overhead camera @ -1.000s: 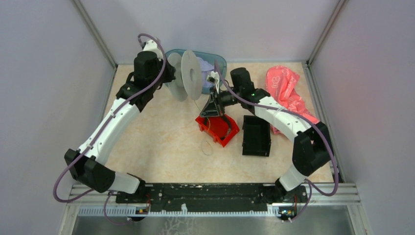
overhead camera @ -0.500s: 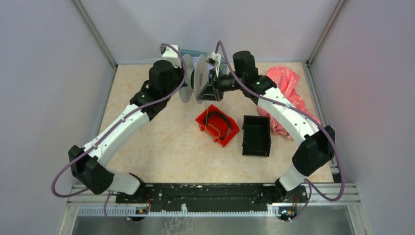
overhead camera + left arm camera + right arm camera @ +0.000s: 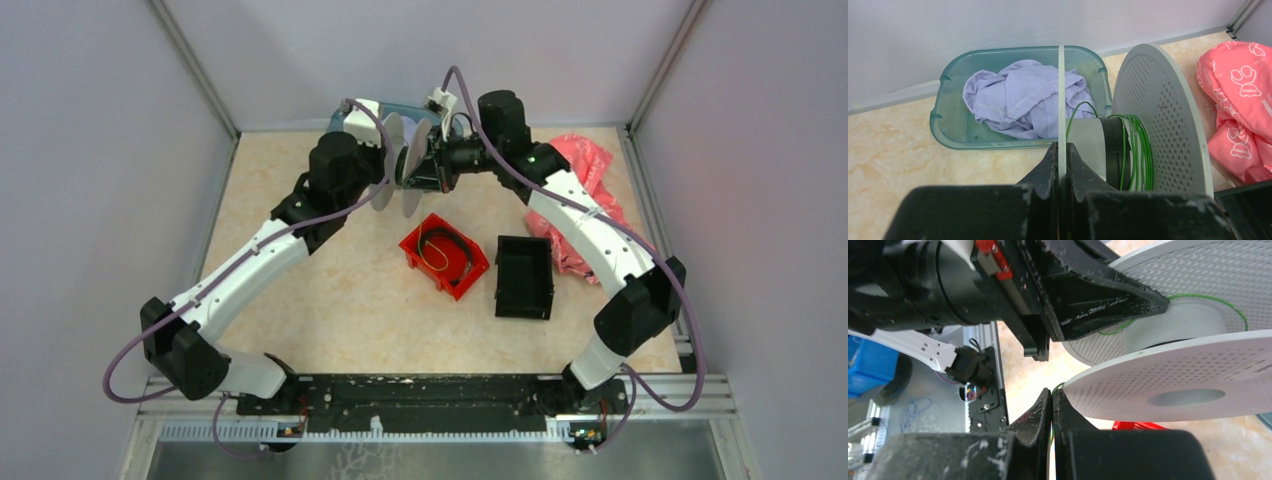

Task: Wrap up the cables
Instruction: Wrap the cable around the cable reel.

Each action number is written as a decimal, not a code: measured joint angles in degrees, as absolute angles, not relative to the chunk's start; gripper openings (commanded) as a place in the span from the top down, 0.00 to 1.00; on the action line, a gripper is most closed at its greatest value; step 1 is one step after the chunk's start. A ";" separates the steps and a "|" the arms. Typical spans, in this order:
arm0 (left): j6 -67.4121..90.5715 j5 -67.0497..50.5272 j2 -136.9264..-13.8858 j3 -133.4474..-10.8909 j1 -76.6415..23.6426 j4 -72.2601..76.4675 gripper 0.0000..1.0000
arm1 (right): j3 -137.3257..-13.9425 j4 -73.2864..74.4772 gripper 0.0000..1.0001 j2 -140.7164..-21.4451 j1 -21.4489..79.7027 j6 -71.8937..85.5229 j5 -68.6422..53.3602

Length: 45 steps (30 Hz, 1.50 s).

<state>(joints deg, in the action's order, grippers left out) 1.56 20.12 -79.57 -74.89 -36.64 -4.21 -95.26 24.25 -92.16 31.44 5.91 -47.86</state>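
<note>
My left gripper (image 3: pixel 1061 150) is shut on the thin near flange of a white spool (image 3: pixel 1163 115), held on edge above the table's back. Turns of green cable (image 3: pixel 1137 150) lie round the spool's hub. My right gripper (image 3: pixel 1053 394) is shut on a thread-fine green cable that runs from its fingertips up past the flange rim (image 3: pixel 1188 385). In the top view both grippers meet at the spool (image 3: pixel 403 172), with the right gripper (image 3: pixel 428 170) just to its right. More cables, yellow and black (image 3: pixel 436 260), lie coiled in a red bin (image 3: pixel 470 283).
A black bin (image 3: pixel 524 277) stands right of the red one. Pink cloth (image 3: pixel 580 190) lies at the back right under the right arm. A teal basin (image 3: pixel 948 115) holding lilac cloth (image 3: pixel 1023 100) sits against the back wall behind the spool.
The left arm carried the spool to the right and turned it. The right gripper rose from over the red bin to the spool's rim. The wire loop on the table is gone.
</note>
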 measured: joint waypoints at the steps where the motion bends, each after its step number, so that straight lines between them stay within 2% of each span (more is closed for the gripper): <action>1: 1.34 19.90 -79.57 -74.78 -36.75 -4.05 1.00 | -95.74 24.60 1.00 -92.31 31.20 6.26 -47.92; 28: -2.70 18.79 -79.44 -72.55 -38.17 -0.19 1.00 | -98.61 29.63 1.00 -92.18 28.49 3.99 -45.10; 37: -2.61 25.52 -80.16 -73.58 -37.74 -3.18 1.00 | -89.73 26.26 0.74 -88.29 26.41 1.96 -43.99; 41: -2.55 27.99 -80.25 -74.54 -37.19 -3.88 1.00 | -85.43 24.95 0.57 -86.59 24.40 2.17 -44.29; 45: -2.33 29.10 -80.27 -75.24 -37.12 -3.95 1.00 | -82.21 22.59 0.49 -85.73 23.57 2.92 -45.32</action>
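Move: The right fingers, shut on the green cable, are at the back rim of the reel; the reel's middle lies about 7 cm ahead, 1 cm to their left and 2 cm lower. About 28 cm below the right hand, the red bin sits some 2 cm ahead and 4 cm to the right, while the teal basket is about 25 cm ahead and 2 cm left. The left hand grips the reel's left flange, with the reel's middle 2 cm ahead, 4 cm right and 3 cm below. The right hand, still pinching the cable, first eases a couple of centimetres to the right and forward, then opens its fingers to nearly half and backs off the reel to the right and down, ending about 6 cm to the right and 5 cm lower, turned some 10 degrees clockwise. The left hand keeps its grip on the flange, drifting slightly right before swinging about 4 cm back to the left with a counter-clockwise turn. ##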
